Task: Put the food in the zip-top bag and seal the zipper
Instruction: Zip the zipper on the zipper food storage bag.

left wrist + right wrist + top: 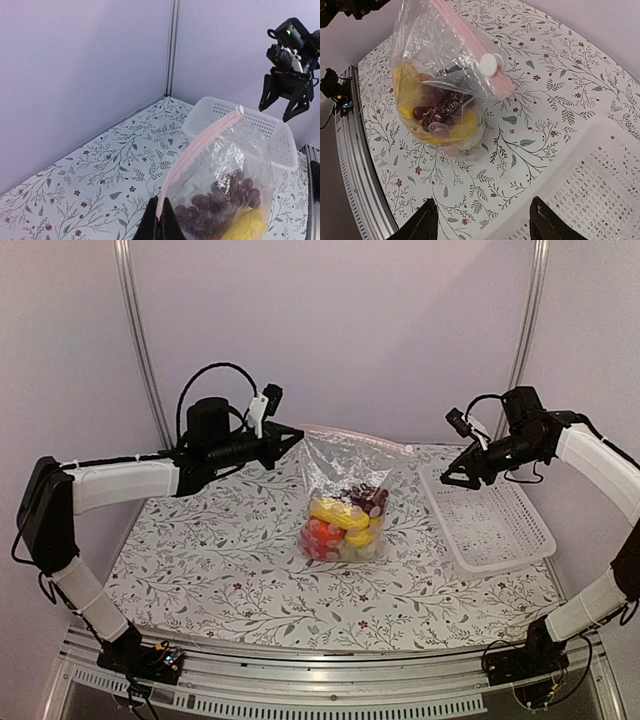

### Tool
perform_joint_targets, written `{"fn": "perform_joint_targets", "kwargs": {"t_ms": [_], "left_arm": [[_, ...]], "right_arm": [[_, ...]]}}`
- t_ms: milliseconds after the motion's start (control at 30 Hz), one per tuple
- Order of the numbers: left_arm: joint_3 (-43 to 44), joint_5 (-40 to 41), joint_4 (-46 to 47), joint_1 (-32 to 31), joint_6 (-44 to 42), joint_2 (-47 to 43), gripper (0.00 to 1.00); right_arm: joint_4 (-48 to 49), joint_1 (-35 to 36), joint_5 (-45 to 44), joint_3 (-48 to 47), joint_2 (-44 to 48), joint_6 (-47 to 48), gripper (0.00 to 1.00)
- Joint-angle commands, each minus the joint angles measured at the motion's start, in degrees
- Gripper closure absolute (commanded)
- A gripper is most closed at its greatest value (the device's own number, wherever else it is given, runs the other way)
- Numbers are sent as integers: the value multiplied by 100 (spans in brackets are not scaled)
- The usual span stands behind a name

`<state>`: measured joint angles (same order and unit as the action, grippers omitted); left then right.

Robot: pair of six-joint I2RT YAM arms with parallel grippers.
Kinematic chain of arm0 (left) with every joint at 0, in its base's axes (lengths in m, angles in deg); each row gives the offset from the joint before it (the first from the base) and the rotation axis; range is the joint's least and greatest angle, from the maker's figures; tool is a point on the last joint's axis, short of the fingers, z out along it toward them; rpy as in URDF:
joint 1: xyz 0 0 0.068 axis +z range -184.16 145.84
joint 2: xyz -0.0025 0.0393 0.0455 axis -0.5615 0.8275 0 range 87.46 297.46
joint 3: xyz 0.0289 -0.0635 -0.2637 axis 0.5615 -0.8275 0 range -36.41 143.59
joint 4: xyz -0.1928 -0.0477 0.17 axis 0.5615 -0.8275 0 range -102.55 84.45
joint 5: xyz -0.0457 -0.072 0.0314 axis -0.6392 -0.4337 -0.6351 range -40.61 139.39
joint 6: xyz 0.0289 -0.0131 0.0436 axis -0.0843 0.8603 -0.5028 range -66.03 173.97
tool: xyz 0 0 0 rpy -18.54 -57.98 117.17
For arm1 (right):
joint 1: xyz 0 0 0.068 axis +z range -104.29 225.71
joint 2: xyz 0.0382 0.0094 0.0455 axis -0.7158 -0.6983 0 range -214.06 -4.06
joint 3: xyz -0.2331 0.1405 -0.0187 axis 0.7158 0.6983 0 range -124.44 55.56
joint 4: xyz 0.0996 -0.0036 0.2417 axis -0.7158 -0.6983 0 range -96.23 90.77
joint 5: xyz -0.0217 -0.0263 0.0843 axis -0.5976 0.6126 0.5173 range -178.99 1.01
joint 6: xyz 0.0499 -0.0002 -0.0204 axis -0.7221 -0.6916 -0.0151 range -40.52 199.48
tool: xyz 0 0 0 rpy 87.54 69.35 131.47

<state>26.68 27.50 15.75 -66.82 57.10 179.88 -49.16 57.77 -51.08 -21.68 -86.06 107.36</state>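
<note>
The zip-top bag (pixel 345 475) hangs upright over the table's middle, its bottom resting on the cloth. The food (pixel 345 525) fills its lower part: dark grapes (pixel 220 200), yellow banana (pixel 250 222) and red and orange pieces. My left gripper (pixel 158 200) is shut on the left end of the pink zipper (pixel 200 145) and holds it up. The strip runs as one flat band to a white slider (pixel 490 64) at its far end. My right gripper (pixel 482 205) stands open and empty in the air over the basket's near-left edge, apart from the bag (pixel 435 55).
A white mesh basket (pixel 500 530) lies at the right of the table with nothing in it. The floral cloth (pixel 200 560) covers the table. Metal rails run along the near edge and up the back corners.
</note>
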Motion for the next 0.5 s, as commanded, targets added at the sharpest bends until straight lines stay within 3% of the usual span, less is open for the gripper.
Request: {"fn": "perform_joint_targets", "kwargs": {"t_ms": [0,300,467], "left_arm": [[861,159,-42,235,39,617,100],[3554,-364,-182,506,299,2007,100],[3182,-357,111,484,416,1717,100]], "right_arm": [[565,-220,149,303,189,-112,39],[651,-278,21,102,-51,-180,38],[663,-282,6,177,2,-174,37]]}}
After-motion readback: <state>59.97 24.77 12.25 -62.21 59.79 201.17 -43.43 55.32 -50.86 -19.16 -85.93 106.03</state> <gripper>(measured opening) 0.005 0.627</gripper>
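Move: The left hand, shut on the left end of the bag's zipper, has the food in the bag about 22 cm below it, 9 cm back and 9 cm to its right. The zipper's free end lies some 19 cm to its right, 2 cm back and 4 cm lower; the white basket stands about 42 cm right, 5 cm back and 25 cm down. From the right hand, which is empty, the food is some 18 cm left, 3 cm back and 19 cm down. Forward and then increasingly upward, the left hand sweeps some 11 cm towards the back wall and rises about 6 cm, mostly late, after the forward travel slows; it drifts slightly right. Its fingers keep their pinch on the zipper's left end, hauling the food-filled bag by that corner with only a small tilt of the wrist. ##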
